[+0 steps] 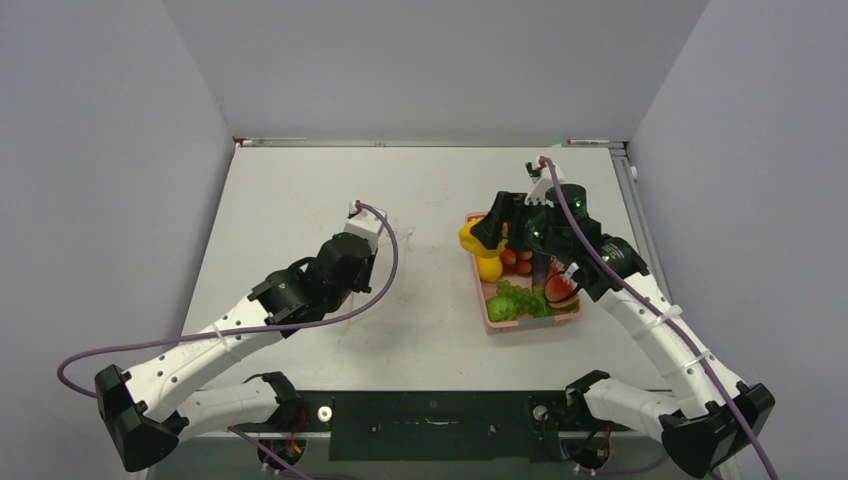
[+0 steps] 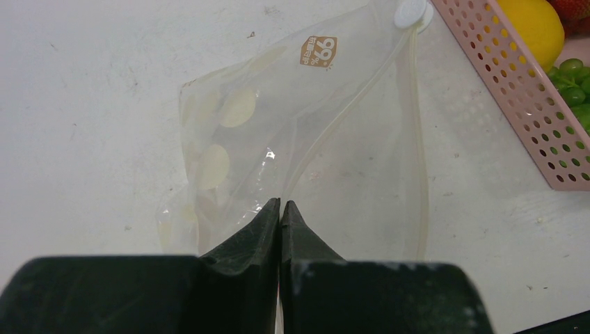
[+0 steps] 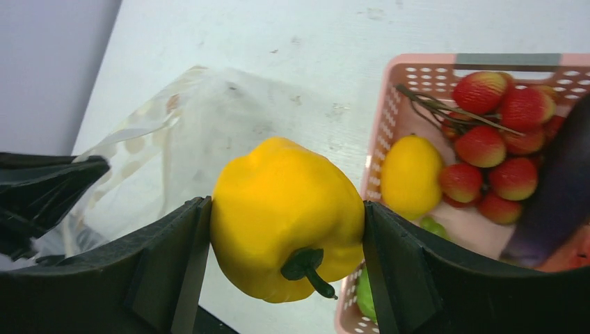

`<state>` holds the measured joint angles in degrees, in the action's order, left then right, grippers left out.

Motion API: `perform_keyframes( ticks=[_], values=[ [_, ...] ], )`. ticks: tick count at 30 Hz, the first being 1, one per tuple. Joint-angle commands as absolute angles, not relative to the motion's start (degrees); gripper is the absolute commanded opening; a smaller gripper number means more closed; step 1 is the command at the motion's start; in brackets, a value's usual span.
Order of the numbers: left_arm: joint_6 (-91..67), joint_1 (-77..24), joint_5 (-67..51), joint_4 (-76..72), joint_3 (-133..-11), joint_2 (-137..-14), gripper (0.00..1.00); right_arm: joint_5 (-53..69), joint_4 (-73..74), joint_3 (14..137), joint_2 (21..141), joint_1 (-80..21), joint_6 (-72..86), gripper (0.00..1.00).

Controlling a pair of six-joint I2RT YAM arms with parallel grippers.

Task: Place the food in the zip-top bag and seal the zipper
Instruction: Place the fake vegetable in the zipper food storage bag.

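The clear zip-top bag lies on the white table with its mouth lifted. My left gripper is shut on its mouth edge, where the zipper strip runs up to a white slider. A yellow toy pepper sits stem-down between the fingers of my right gripper, held above the table between the bag and the pink basket. The other food is in the basket: a lemon, strawberries, a dark eggplant and green grapes.
The pink basket stands right of centre, just right of the bag's slider end. My left arm reaches in from the lower left. Grey walls close the table at the back and both sides.
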<state>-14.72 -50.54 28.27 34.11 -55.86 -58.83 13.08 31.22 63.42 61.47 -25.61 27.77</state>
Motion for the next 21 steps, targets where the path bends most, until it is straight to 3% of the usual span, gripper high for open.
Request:
perform_keyframes(
  ticks=[1,7,21],
  values=[
    [-14.6,-50.6,28.9,32.0,-56.2,-57.6,0.00,13.6,26.8,67.0,62.6,-31.6,31.8,0.43],
    [-14.7,-50.6,29.2,32.1,-56.0,-57.3,0.00,9.5,24.0,69.5,66.1,-42.1,32.5,0.44],
    [-14.9,-50.5,28.4,31.8,-55.9,-56.6,0.00,3.6,19.7,73.7,76.1,-54.7,33.1,0.43]
  ],
)
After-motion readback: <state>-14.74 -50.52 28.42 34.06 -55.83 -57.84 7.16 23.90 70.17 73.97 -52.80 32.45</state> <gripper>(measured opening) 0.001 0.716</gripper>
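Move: About 17 cm to the left of the right hand, 3 cm back and some 11 cm lower, lies the middle of the bag's mouth; the yellow pepper is already in this hand's grip. The bag's slider is roughly 15 cm left, 5 cm ahead and 14 cm down. In the basket the lemon sits 2 cm ahead, 2 cm right and 18 cm below. From the left hand, which holds the rim, the mouth's middle is about 4 cm right, 1 cm ahead and 6 cm down. Swinging left and somewhat back, the right hand carries the gripped yellow pepper about 16 cm off from above the basket towards the bag's mouth, arching up a couple of centimetres and sinking back to its starting height. The wrist turns some 20 degrees counter-clockwise, its fingers keeping their hold, while the left hand stays put, pinching the bag's rim shut between its fingertips. ##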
